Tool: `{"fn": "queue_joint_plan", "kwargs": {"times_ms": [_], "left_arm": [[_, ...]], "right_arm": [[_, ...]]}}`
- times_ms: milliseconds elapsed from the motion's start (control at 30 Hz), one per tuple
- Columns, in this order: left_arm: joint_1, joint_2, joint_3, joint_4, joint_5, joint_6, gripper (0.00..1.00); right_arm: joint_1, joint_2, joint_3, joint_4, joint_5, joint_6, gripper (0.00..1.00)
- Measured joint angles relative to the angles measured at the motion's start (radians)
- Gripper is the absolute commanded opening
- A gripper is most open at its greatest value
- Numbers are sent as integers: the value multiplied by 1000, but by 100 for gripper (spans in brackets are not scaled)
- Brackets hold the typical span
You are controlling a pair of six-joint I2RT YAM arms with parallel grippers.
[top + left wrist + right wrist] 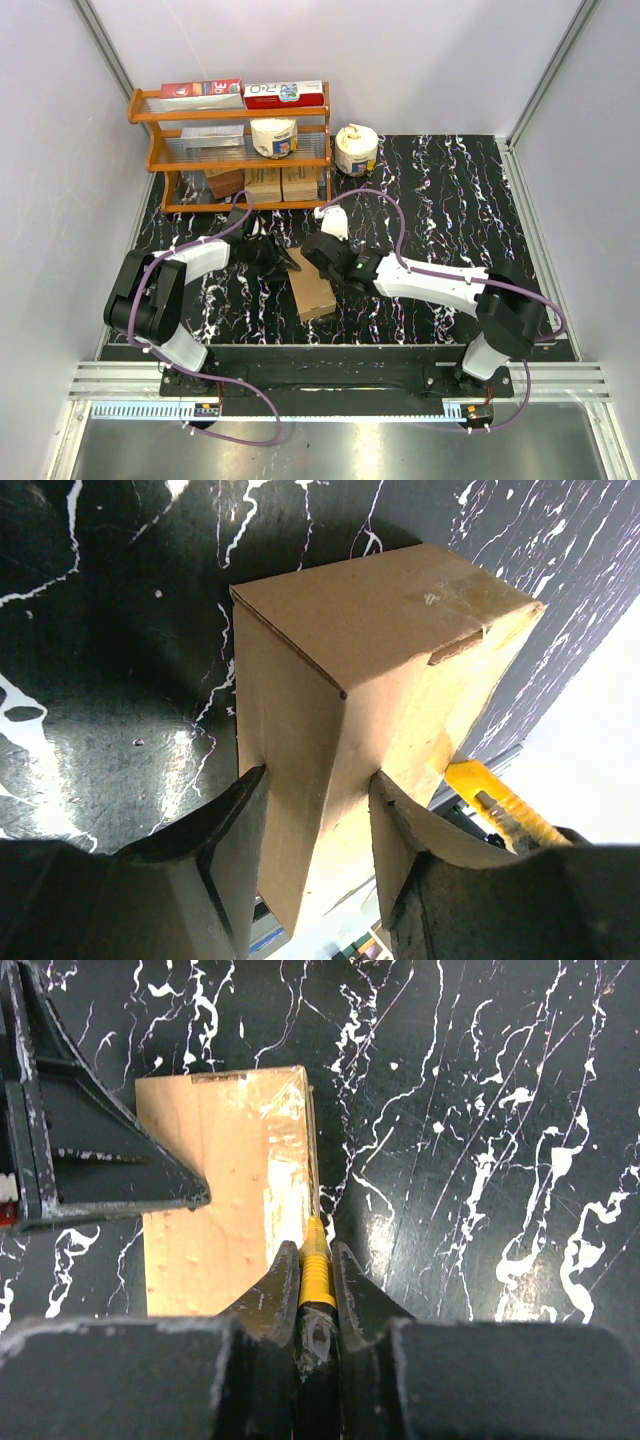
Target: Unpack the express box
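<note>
The express box (312, 290), a plain brown carton, lies on the black marbled table between the two arms. My left gripper (315, 780) is shut on its left side, one finger over the top face of the box (370, 630). My right gripper (316, 1250) is shut on a yellow utility knife (316, 1260), whose tip rests at the right edge of the box top (220, 1210), beside a pale taped strip. The knife (500, 805) shows behind the box in the left wrist view. The left gripper's dark finger (100, 1160) lies over the box's left side.
An orange shelf rack (232, 115) stands at the back left with red-and-white cartons (245, 93), a white roll (273, 137) and small brown boxes (265, 183). Another white roll (356, 150) sits on the table beside it. Grey walls close in both sides.
</note>
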Motion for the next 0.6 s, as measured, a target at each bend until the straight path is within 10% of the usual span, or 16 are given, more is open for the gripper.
{"fn": "queue_joint_plan", "kwargs": {"times_ms": [600], "left_arm": [[-1,3,-2,3,-1,-26,39]], "right_arm": [[18,-190,-119,-107,-134,60,0]]}}
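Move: The box cutter, already held in the right gripper, has its tip at the right-hand long edge of the express box, about halfway along. The box's middle lies about 3 cm back, 3 cm to the left and 9 cm below the right hand; its near right corner, where that edge ends, is some 7 cm back and 3 cm to the right. From the left hand, already gripping the box's left side, that corner is roughly 8 cm back and 9 cm to the right. Draw the right gripper back about 5 cm and some 2.5 cm to the right, pulling the box cutter's tip along the box's right-hand long edge towards its near right corner, at a steady pace and almost level, tipping the hand a little further down as it goes. Keep the cutter gripped, and hold the left gripper where it is, still pinching the box's left side. ##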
